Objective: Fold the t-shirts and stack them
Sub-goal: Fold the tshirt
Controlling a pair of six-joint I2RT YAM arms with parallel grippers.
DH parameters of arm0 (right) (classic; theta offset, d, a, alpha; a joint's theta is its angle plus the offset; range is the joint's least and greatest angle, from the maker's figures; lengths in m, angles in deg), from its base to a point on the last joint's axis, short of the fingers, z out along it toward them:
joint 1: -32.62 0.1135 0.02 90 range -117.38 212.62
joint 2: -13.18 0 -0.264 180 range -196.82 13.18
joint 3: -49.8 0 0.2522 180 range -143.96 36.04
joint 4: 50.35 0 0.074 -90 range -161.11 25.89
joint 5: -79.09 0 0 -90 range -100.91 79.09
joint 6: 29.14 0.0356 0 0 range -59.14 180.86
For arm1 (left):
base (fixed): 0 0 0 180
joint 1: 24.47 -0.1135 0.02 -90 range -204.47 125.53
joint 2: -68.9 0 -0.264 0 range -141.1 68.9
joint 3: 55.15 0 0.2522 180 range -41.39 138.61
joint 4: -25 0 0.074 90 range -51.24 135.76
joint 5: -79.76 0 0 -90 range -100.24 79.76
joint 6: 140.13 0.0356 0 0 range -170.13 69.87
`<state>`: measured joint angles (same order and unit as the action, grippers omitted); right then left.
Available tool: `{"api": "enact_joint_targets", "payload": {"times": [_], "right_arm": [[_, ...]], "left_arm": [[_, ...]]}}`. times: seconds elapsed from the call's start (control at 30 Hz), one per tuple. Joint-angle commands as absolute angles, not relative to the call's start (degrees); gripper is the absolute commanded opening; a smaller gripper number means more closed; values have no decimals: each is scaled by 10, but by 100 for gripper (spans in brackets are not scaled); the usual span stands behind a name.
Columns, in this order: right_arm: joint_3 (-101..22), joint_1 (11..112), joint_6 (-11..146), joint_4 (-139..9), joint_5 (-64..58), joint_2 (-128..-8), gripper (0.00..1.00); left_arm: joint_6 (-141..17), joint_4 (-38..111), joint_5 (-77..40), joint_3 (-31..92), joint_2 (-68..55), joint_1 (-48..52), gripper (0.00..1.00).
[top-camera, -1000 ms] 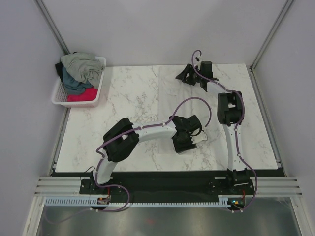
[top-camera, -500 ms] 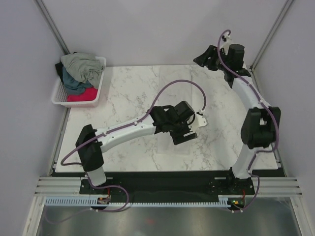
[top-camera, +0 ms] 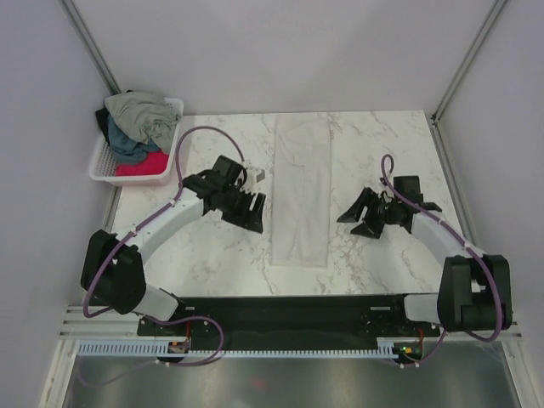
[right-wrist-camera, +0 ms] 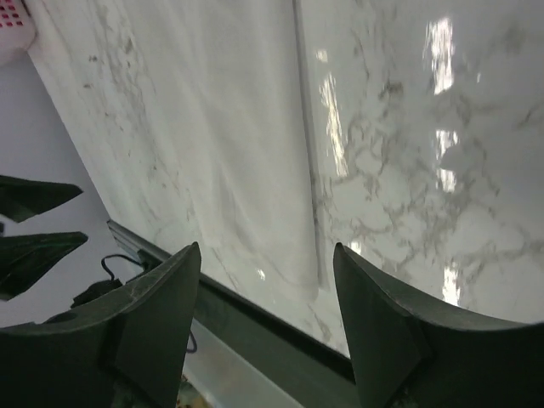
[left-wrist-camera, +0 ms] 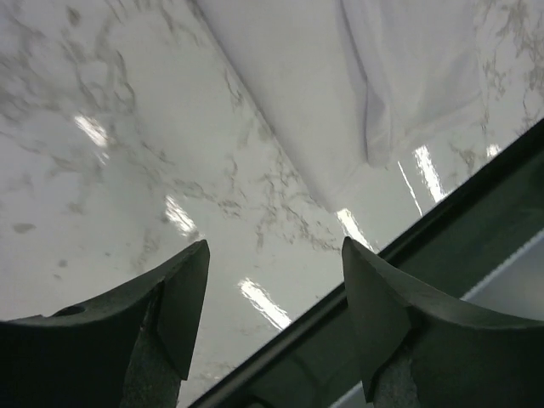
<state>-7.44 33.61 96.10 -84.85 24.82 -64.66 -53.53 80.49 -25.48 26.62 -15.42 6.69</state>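
Observation:
A white t-shirt [top-camera: 302, 191] lies flat in the middle of the marble table [top-camera: 212, 255], folded into a long narrow strip that runs from the back to the front edge. Left of it, my left gripper [top-camera: 255, 214] hangs open and empty. Right of the strip, my right gripper [top-camera: 355, 223] is also open and empty. The left wrist view shows the white t-shirt's [left-wrist-camera: 408, 76] corner ahead of the left gripper [left-wrist-camera: 276, 280]. In the right wrist view the white t-shirt [right-wrist-camera: 229, 127] lies beyond the right gripper [right-wrist-camera: 268, 280]. Grey-green [top-camera: 140, 110], dark teal [top-camera: 127, 146] and red-pink [top-camera: 140, 164] t-shirts are heaped in the basket.
The white lattice basket [top-camera: 102, 161] stands at the table's back left corner, partly over the edge. A black strip [top-camera: 297, 302] borders the table's front edge. Metal posts and pale walls close in the back and both sides.
My left arm has swung from over the table's middle to the left of the white t-shirt. The right arm has come from the far back right down to the shirt's right side.

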Motion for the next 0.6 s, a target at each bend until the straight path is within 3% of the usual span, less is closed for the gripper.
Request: {"api": "enact_joint_targets", "payload": {"times": [0.0, 0.23, 0.57], "right_arm": [[-28, 338, 986, -900, 294, -570, 72], [56, 353, 1017, -907, 292, -542, 70], [60, 412, 1043, -859, 286, -642, 69]], "left_arm": [[-679, 753, -434, 180, -114, 48, 71], [-814, 627, -516, 17, -101, -12, 70], [-854, 575, -527, -12, -151, -21, 68]]}}
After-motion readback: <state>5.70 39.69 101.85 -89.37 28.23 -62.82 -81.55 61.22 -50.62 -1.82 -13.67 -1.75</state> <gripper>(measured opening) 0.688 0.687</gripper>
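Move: The t-shirt lies as a long, flat strip between the hands. Its near left corner is about 11 cm back from the left hand, 4 cm to its right and 13 cm below; the strip's middle is some 9 cm ahead of that hand and 10 cm to its right. From the right hand, the near right corner is roughly 13 cm back, 5 cm to its left and 9 cm lower, and the strip's middle is 7 cm ahead and 12 cm to its left. Both empty hands draw back and sink beside the strip's two long sides towards its near corners: the left goes about 8 cm back and as much down, quick at first and then nearly stopping, while its wrist turns some 40 degrees so that the fingertips swing back towards the base. The right goes about 10 cm back and 5 cm down, easing a little left towards its own corner late on, its fingers tipping back some 20 degrees; both grippers stay wide open and neither touches the cloth yet. ##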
